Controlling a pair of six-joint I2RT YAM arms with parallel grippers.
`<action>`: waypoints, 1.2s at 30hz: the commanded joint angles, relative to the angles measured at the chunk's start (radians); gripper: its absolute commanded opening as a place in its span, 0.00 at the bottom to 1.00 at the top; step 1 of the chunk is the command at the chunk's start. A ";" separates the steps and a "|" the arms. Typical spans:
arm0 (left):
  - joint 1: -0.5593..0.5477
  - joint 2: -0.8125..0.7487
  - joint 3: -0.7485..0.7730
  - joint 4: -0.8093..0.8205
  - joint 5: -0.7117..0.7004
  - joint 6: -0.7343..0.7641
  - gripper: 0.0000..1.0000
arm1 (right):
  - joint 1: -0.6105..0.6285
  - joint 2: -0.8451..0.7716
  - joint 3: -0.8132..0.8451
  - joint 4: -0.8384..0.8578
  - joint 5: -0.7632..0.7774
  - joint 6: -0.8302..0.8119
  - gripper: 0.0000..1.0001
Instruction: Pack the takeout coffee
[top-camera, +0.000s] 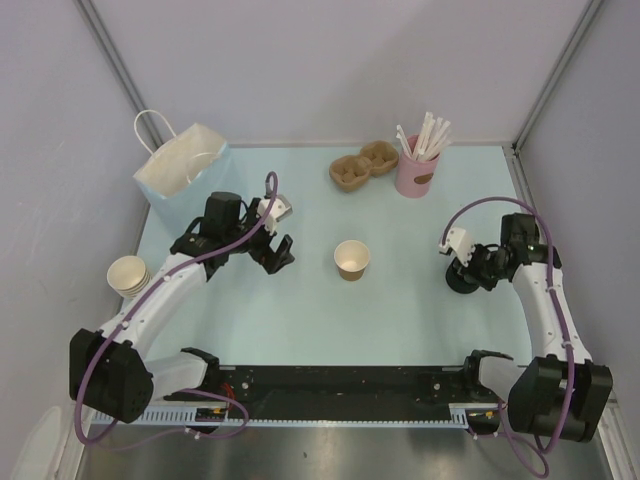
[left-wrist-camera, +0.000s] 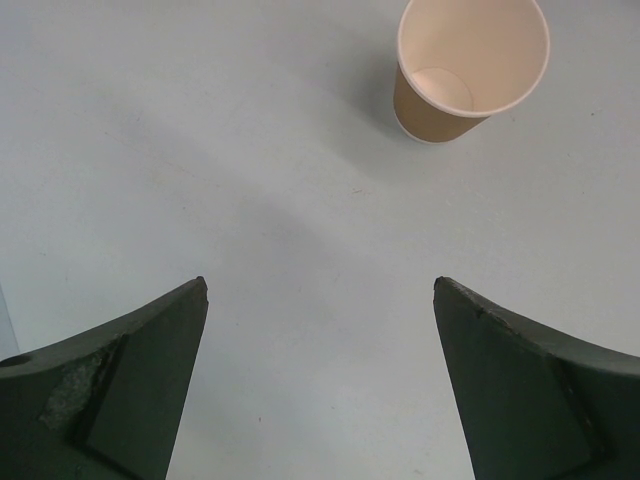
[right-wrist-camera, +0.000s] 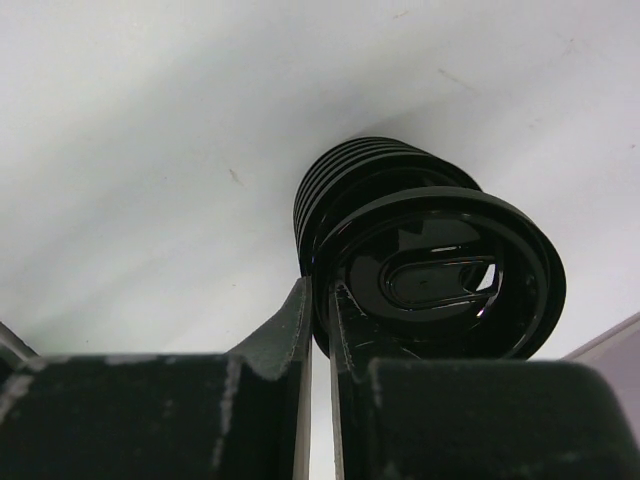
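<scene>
The takeout coffee cup (top-camera: 351, 259), small, tan paper with a cream inside, stands upright and open-topped mid-table; the left wrist view shows it (left-wrist-camera: 470, 70) at the top right. My left gripper (top-camera: 275, 250) hovers just left of it, open, with only bare table between its fingers (left-wrist-camera: 320, 285). At the right, a stack of black plastic lids (top-camera: 462, 278) sits on the table. My right gripper (top-camera: 466, 268) is at that stack. In the right wrist view its jaws (right-wrist-camera: 320, 290) pinch the rim of the top black lid (right-wrist-camera: 440, 275), which tilts above the ribbed stack (right-wrist-camera: 345, 180).
A white and light-blue paper bag (top-camera: 185, 170) stands at the back left. A stack of lidless tan cups (top-camera: 128, 275) lies by the left arm. A brown pulp cup carrier (top-camera: 364, 165) and a pink cup of white straws (top-camera: 418, 165) stand at the back.
</scene>
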 joint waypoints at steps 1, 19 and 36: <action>0.007 -0.031 -0.009 0.047 0.056 -0.004 0.99 | -0.004 -0.049 0.035 -0.052 -0.063 -0.011 0.00; -0.144 -0.224 -0.032 0.172 -0.100 0.417 0.99 | 0.494 0.052 0.357 -0.255 -0.329 0.236 0.00; -0.373 -0.201 -0.065 0.232 0.004 0.685 0.99 | 0.629 0.489 0.811 -0.586 -0.597 0.151 0.00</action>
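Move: The right hand already pinches a black lid just above the lid stack, whose middle is about 4 cm ahead, 1 cm left and 5 cm below. The paper cup it is meant for stands some 27 cm left, 6 cm ahead and 5 cm down; the straw holder is roughly 30 cm ahead and 9 cm left. From the open left hand the cup lies about 16 cm right, 3 cm ahead, 11 cm below. Right hand carries the lid about 23 cm left, rising, towards the cup; open left hand rises, tilting up. ##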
